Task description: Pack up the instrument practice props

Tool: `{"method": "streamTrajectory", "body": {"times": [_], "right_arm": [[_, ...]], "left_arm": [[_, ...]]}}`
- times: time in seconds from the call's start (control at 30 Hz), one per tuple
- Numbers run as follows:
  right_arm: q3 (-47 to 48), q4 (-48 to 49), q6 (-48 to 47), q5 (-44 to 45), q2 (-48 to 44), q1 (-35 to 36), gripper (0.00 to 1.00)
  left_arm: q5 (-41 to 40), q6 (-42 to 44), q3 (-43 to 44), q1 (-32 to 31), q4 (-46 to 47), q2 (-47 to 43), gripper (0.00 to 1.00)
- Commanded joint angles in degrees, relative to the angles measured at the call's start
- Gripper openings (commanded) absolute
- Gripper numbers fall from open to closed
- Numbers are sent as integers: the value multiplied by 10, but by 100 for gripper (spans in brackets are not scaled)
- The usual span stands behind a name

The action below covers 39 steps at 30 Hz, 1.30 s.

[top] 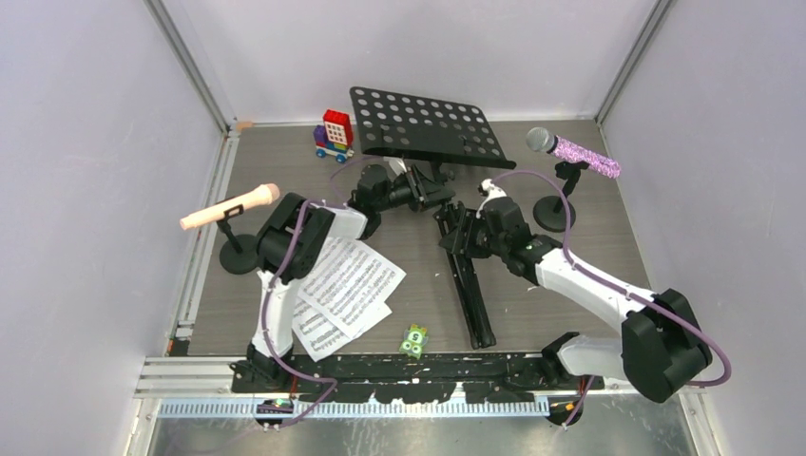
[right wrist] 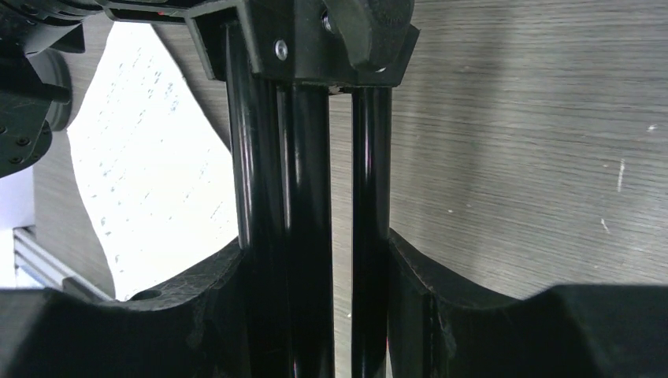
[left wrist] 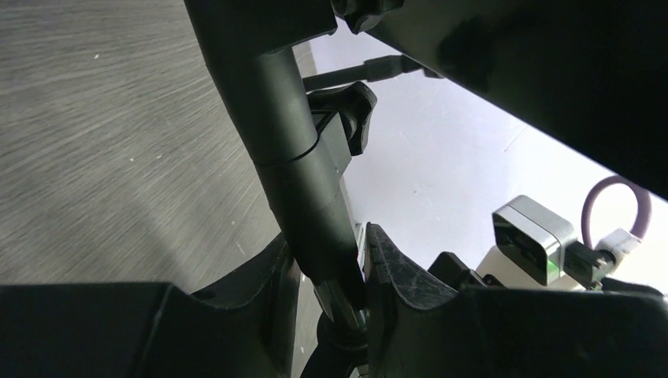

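The black perforated music desk (top: pixel 423 123) tilts up at the back. Its pole (left wrist: pixel 299 157) runs down between my left gripper's fingers. My left gripper (top: pixel 426 193) (left wrist: pixel 327 268) is shut on that pole just under the desk. The folded tripod legs (top: pixel 472 290) (right wrist: pixel 311 197) stretch above the table toward the front, and my right gripper (top: pixel 464 237) (right wrist: pixel 315 276) is shut on them. White sheet-music pages (top: pixel 342 285) (right wrist: pixel 150 173) lie at the left. A pink microphone (top: pixel 233 206) rests in a round-based mount (top: pixel 238 255), and a purple-glitter microphone (top: pixel 582 152) in another mount (top: pixel 554 214).
A red-blue toy brick vehicle (top: pixel 333 133) stands at the back, left of the desk. A small green square piece (top: pixel 413 339) lies near the front edge. Grey walls close in the table on three sides, and a metal rail (top: pixel 380 370) runs along the front.
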Motion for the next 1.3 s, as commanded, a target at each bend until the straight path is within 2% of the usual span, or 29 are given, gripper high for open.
{"method": "streamTrajectory", "body": {"times": [0.0,0.17,0.37,0.53,0.73,0.8,0.9,1.27], "right_arm": [[-14,150,-10,149,-52,-21,1],[-39,187,-42,178,-16,-23,0],[-54,232,-11,188,24,-31,0],[-58,246,6,207,28,-32,0],[-67,278,31,213,22,-33,0],[-69,284,37,220,16,-33,1],[-68,286,38,223,12,-33,0],[-24,271,-36,176,50,-33,1]], "left_arm": [[13,149,44,23,17,29,0],[3,132,55,21,30,71,0],[-21,105,48,25,64,100,2],[-42,63,33,34,123,119,22],[-66,60,8,35,138,108,54],[-74,53,-8,35,149,101,71],[-90,49,-44,35,181,83,81],[-103,29,-166,30,265,0,82]]}}
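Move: Both hands already hold the music stand, the left on its pole, the right on its folded legs; the bare table for them lies roughly 14 cm below the left hand and, for the right, about 7 cm to its right, 3 cm ahead and 10 cm down. From the left hand the stand's black desk is some 14 cm ahead and 5 cm left. From the right hand the purple microphone's base is about 23 cm right and 7 cm ahead, the green toy some 9 cm left and 22 cm back, both on the table. Both arms lower the music stand together, straight down about 5–6 cm towards the table, then the left fingers open wide and let go of the pole, that hand going forward a little and then left and back, clear of it. The right fingers keep their hold on the folded legs and swing the stand about 6 cm to the right and a little down, turning some 20 degrees clockwise. ##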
